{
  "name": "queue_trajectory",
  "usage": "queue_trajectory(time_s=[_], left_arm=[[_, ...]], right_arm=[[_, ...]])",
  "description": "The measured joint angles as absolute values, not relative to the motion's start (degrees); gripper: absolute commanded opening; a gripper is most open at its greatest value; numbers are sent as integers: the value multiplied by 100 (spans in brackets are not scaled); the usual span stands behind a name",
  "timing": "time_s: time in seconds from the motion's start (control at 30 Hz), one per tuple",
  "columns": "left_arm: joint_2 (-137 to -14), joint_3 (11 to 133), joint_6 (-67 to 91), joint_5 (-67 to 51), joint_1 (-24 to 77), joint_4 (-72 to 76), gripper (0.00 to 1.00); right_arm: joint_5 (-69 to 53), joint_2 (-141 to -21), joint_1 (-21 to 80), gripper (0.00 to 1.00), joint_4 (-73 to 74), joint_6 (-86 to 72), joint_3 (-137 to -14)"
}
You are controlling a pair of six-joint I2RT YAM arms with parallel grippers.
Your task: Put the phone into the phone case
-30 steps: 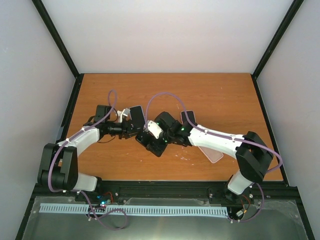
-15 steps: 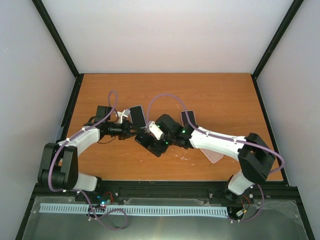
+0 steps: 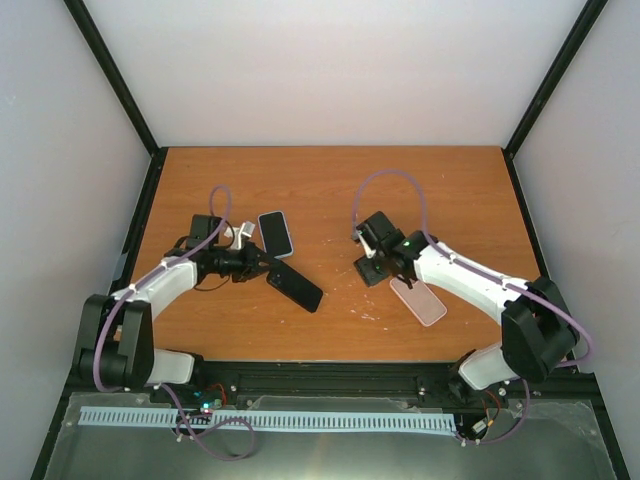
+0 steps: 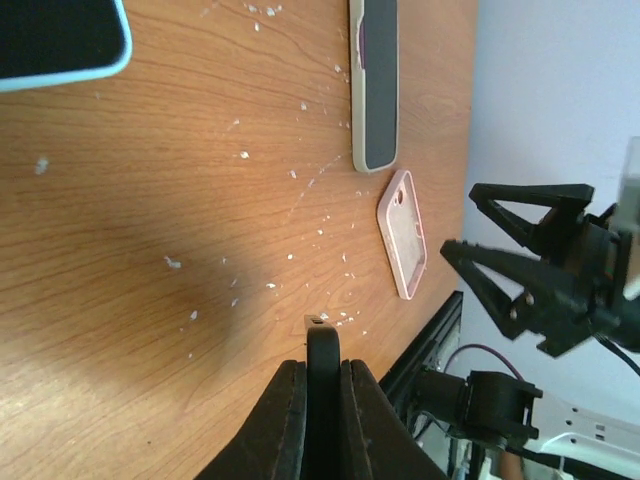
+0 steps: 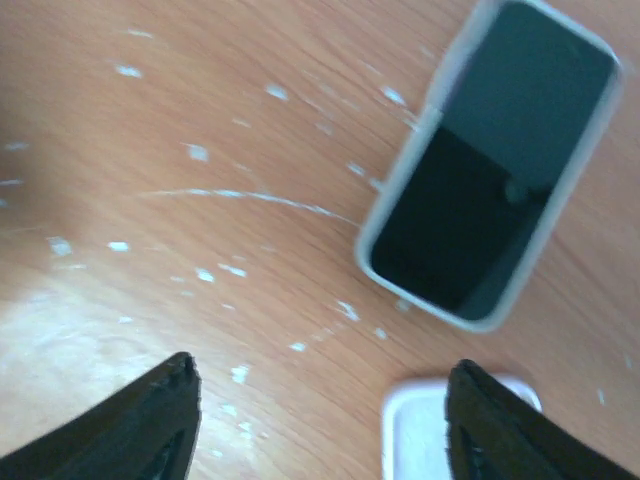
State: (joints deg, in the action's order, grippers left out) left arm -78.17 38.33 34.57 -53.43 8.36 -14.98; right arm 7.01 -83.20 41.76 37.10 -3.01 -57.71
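Observation:
A bare black phone (image 3: 297, 286) lies slanted left of the table's middle. My left gripper (image 3: 267, 267) is shut on its far-left end. In the left wrist view the phone (image 4: 322, 345) shows edge-on, squeezed between the two fingers (image 4: 283, 420). The empty pink phone case (image 3: 418, 301) lies open side up at the right, also seen as the case (image 4: 403, 234) in the left wrist view. My right gripper (image 3: 371, 270) hangs open just left of the case, holding nothing. From its own wrist the right gripper (image 5: 322, 366) straddles bare wood, with a corner of the case (image 5: 440, 432) under its right finger.
A phone in a light blue case (image 3: 276, 233) lies just beyond my left gripper. A phone in a pale grey case (image 5: 490, 168) lies beyond the pink case, seen as a cased phone (image 4: 373, 88) in the left wrist view. White flecks dot the wood. A black rail (image 3: 330, 375) runs along the near edge.
My left gripper has shut on the black phone's end. My right gripper has let go of that phone and swung right, to beside the pink case.

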Motion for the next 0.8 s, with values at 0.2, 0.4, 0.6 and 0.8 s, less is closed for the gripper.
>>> queue_trajectory(time_s=[0.2, 0.4, 0.6, 0.8], left_arm=[[-7190, 3828, 3522, -4810, 836, -1848, 0], [-6617, 3756, 3699, -4510, 836, -2034, 0], [-6158, 3459, 4250, -4517, 836, -2027, 0], [-5708, 3345, 4740, -4536, 836, -2038, 0]], right_arm=[[969, -8545, 3332, 50, 4263, -366, -5599], [829, -8886, 2832, 46, 4462, -270, -5572], [545, -9356, 2740, 43, 4552, -207, -5577], [355, -9655, 2740, 38, 4619, -154, -5586]])
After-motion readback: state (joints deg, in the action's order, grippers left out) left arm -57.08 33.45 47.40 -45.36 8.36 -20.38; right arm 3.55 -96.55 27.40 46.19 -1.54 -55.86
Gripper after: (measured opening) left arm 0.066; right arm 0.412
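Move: The pink phone case that the empty right hand goes for lies about 14 cm to its right, 4 cm back and 10 cm down; a cased phone lies 4 cm right and 9 cm ahead, on the table too. From the left hand, which already holds the black phone, the pink case is some 36 cm right, 6 cm back and 11 cm lower; the blue-cased phone lies 9 cm ahead, 1 cm right, also 11 cm down. The right hand swings right about 9 cm and sinks about as far to the pink case, easing slightly back at the end as its fingers tip nearly straight down and part-close, ending astride the case's left long wall near the far corner, not yet pinching it. Keeping its grip on the black phone, the left hand rises about 4 cm while backing off and shifting left, turning slightly counter-clockwise. ##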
